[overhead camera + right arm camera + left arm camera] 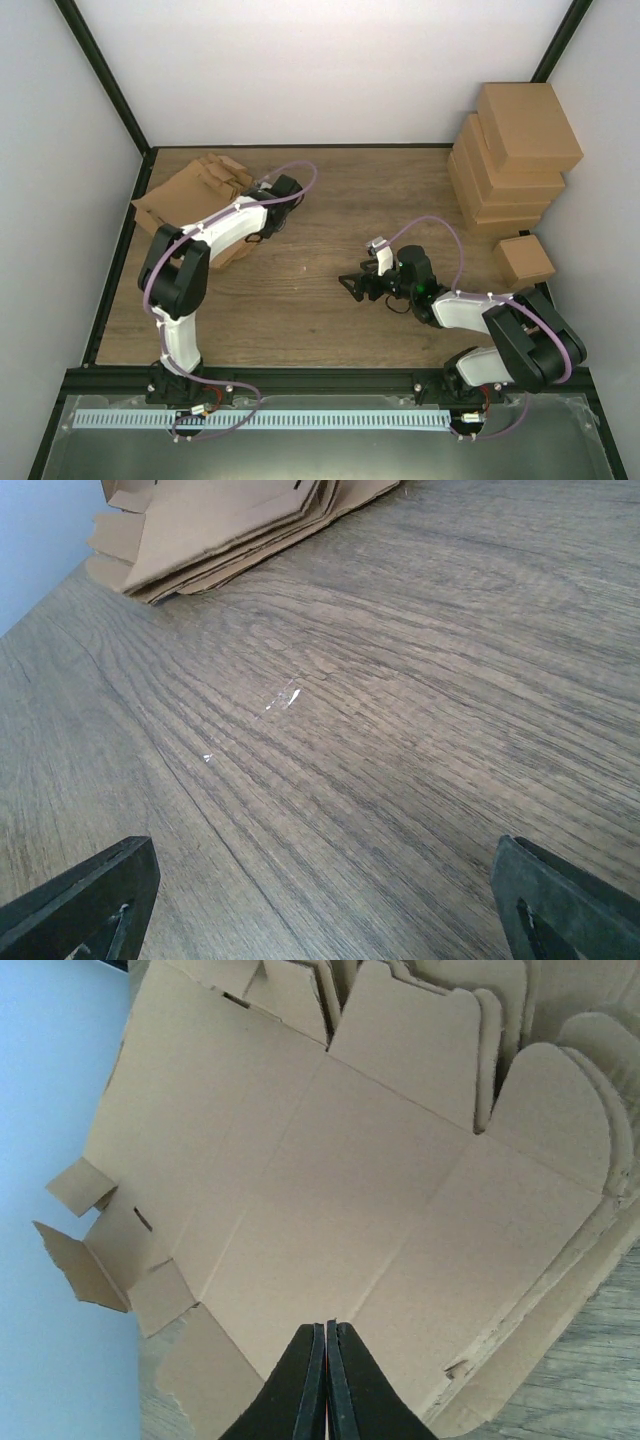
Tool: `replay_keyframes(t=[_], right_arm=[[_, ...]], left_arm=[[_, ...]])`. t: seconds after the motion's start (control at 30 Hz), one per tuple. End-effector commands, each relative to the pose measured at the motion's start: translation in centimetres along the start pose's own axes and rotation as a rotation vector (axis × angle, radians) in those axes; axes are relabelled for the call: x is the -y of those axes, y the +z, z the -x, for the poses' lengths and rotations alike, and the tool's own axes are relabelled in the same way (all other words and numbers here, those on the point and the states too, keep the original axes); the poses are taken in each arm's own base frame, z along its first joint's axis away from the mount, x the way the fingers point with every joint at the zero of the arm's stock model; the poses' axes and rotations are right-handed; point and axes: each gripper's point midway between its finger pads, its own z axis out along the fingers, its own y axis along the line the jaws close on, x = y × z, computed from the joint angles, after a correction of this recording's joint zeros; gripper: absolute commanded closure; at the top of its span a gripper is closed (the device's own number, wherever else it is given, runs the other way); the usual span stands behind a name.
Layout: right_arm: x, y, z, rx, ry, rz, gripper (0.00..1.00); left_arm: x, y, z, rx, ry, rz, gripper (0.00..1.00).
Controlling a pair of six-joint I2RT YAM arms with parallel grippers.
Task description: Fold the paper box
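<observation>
A stack of flat, unfolded cardboard box blanks (190,195) lies at the back left of the wooden table. In the left wrist view the top blank (340,1190) fills the frame, with creases and flaps showing. My left gripper (250,238) is at the stack's near right edge, its fingers (327,1325) pressed together right over the top blank, with nothing visibly between them. My right gripper (350,285) is open and empty low over the bare table middle, its fingers wide apart (325,900). The stack shows far off in the right wrist view (220,530).
Several folded brown boxes (515,150) are piled at the back right, and one small folded box (525,260) stands in front of them. White walls and a black frame close the table on the left, back and right.
</observation>
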Motion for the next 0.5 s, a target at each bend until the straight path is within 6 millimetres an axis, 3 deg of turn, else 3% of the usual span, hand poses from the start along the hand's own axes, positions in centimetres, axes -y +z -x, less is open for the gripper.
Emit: replay_keyframes(t=[0.0, 0.07, 0.17, 0.3, 0.47], right_arm=[[-0.6, 0.4, 1.9, 0.038, -0.021, 0.019, 0.06], [-0.6, 0.4, 1.9, 0.039, -0.021, 0.019, 0.06], [-0.6, 0.3, 2.0, 0.041, -0.022, 0.018, 0.06], [-0.6, 0.3, 1.9, 0.039, -0.02, 0.015, 0.06], [-0.6, 0.3, 2.0, 0.039, -0.021, 0.017, 0.06]], left_arm=[[-1.0, -0.7, -0.2, 0.014, -0.014, 0.005, 0.96], [-1.0, -0.4, -0.3, 0.011, -0.01, 0.02, 0.94], [-0.1, 0.2, -0.6, -0.009, 0.006, -0.006, 0.81], [1.5, 0.7, -1.1, -0.029, 0.047, -0.065, 0.55], [2.1, 1.6, -1.3, -0.045, 0.089, -0.047, 0.47]])
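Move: The top flat paper box lies just beyond the left hand: its middle is about 3 cm ahead, 8 cm to the left and 5 cm below. The bunched flaps of the flat boxes stand some 10 cm ahead of this hand, 2 cm to its left and 5 cm below. From the idle right hand, that top flat box is roughly 20 cm ahead, 31 cm to the left and about 5 cm lower. Over the near right-hand part of the flat stack, the left hand first eases up by about half a centimetre, then sinks some 1.5 cm towards the top sheet, drifting slightly back as it does so. As it goes down, its nearly shut fingers spread to about half open, one over the sheet and the other by its edge, while the wrist barely tilts; whether the tips touch the cardboard can't be seen. ##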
